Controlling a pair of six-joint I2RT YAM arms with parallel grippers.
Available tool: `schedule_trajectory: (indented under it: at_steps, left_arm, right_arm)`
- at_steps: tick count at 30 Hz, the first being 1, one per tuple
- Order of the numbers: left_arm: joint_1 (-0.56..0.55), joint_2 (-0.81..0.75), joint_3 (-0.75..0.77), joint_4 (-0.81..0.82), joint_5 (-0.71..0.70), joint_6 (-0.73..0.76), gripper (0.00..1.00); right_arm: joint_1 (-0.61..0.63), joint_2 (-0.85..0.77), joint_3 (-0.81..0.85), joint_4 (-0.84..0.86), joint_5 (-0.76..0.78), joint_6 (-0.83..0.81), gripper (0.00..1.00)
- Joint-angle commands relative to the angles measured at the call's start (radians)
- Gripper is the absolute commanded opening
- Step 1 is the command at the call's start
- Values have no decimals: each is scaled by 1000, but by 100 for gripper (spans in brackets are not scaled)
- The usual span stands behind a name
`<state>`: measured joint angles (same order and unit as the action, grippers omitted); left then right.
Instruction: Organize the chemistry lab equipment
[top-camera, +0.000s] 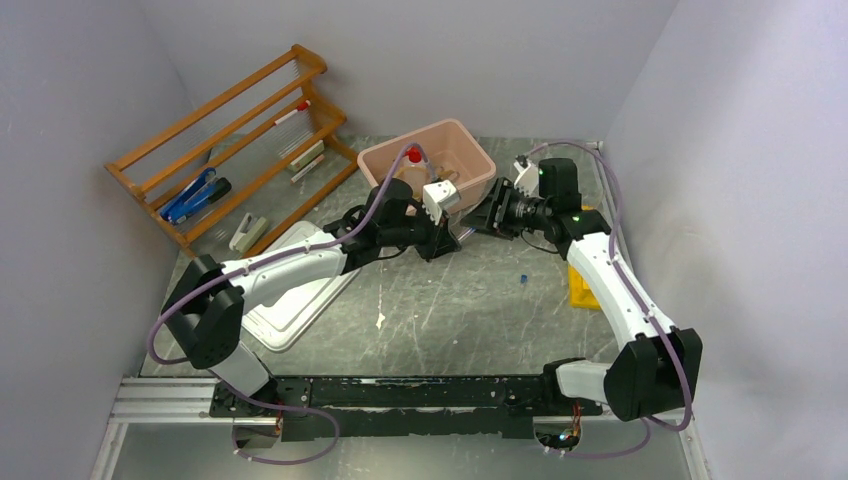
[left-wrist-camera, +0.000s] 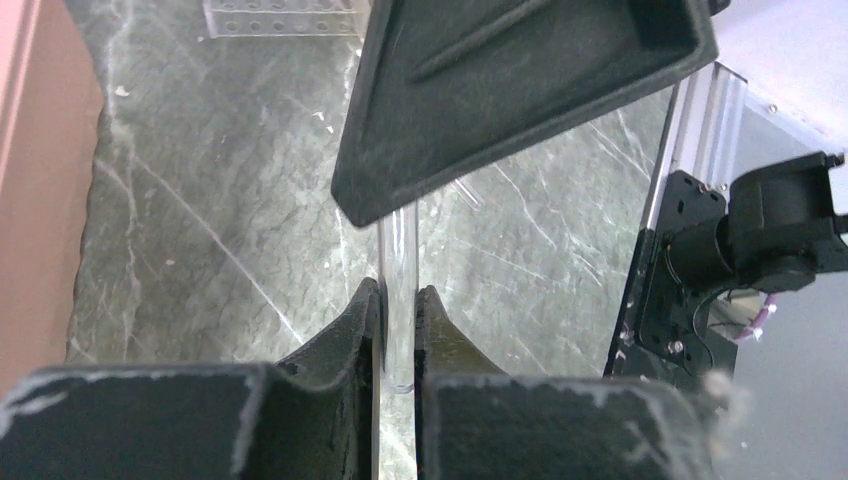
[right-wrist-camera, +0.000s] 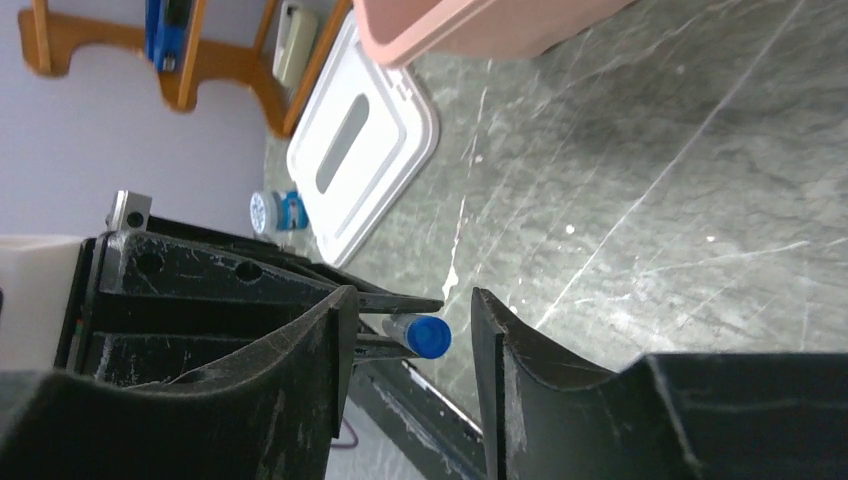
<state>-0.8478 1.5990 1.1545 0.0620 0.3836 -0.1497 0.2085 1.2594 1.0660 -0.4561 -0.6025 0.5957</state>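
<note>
My left gripper (left-wrist-camera: 398, 300) is shut on a clear tube (left-wrist-camera: 398, 250), clamping its rounded bottom end, and holds it above the table in front of the pink tub. In the right wrist view the tube's blue cap (right-wrist-camera: 428, 336) points at the camera and lies between the fingers of my right gripper (right-wrist-camera: 413, 298). That gripper is open, with a gap on each side of the cap. From above, the two grippers meet tip to tip, left gripper (top-camera: 450, 222) facing right gripper (top-camera: 488, 215). A red-capped squeeze bottle (top-camera: 414, 160) stands in the tub. The yellow tube rack (top-camera: 580, 285) lies under the right arm.
The pink tub (top-camera: 470, 140) stands at the back centre, its white lid (top-camera: 300, 300) flat on the table to the left. The orange shelf rack (top-camera: 240, 130) leans at the back left with a blue item (top-camera: 195, 195) on it. A small blue piece (top-camera: 522, 279) lies on the table.
</note>
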Motion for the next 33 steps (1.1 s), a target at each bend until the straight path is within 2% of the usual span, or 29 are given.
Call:
schedule_trajectory:
  at_steps: [1, 6, 11, 12, 13, 14, 16, 17, 20, 24, 27, 33]
  left_arm:
    - [-3, -22, -2, 30, 102, 82, 5]
    - [-3, -8, 11, 7, 93, 97, 5]
    - [-2, -8, 21, -15, 70, 101, 5]
    - [-1, -10, 24, -25, 56, 98, 14]
    - [1, -15, 26, -36, 21, 84, 29]
    - [4, -24, 25, -38, -6, 76, 40]
    - [13, -51, 11, -38, -74, 47, 60]
    - [19, -70, 5, -40, -93, 34, 65]
    - [36, -137, -26, -52, -131, -5, 72]
    - [38, -224, -68, -116, -163, -20, 75]
    - [39, -287, -91, -171, -187, -19, 75]
    - [39, -379, -129, -250, -217, 8, 74]
  right_arm:
    - [-10, 9, 8, -47, -128, -56, 44]
    - [-20, -5, -3, -27, -162, -37, 32]
    - [-22, -5, 2, -46, -144, -49, 15]
    - [-23, -6, 11, -52, -126, -53, 13]
    - [-22, -9, 20, -58, -92, -62, 12]
    - [-23, -11, 34, -71, -66, -75, 11]
    - [-29, -15, 56, -102, 48, -102, 10]
    - [-33, -15, 67, -122, 116, -118, 9]
    - [-41, -19, 105, -207, 384, -160, 9]
    - [-55, -33, 136, -274, 750, -191, 9]
    - [-78, -29, 145, -300, 954, -201, 9]
    - [-159, -10, 142, -293, 1075, -194, 9]
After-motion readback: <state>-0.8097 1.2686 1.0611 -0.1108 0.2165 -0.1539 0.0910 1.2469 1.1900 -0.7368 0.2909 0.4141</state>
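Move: The blue-capped tube, still held in the left fingers, lies roughly 3 cm right of the left hand and 3 cm left of the right hand, 1 cm lower, its cap already between the right hand's open fingers. From the right hand the peach bin is some 14 cm ahead and 8 cm left, the clear rack 9 cm ahead and 15 cm right, the yellow rack 3 cm back and 27 cm right, all 15 to 20 cm below. The right fingers close on the capped end while the left ones keep hold of the tube; then the left fingers open wide and draw away left about 8 cm, rising 6. The right hand carries the tube nearly level some 19 cm to the right, towards the clear and yellow racks, its wrist swinging the fingers from pointing left to ahead and more steeply down. ##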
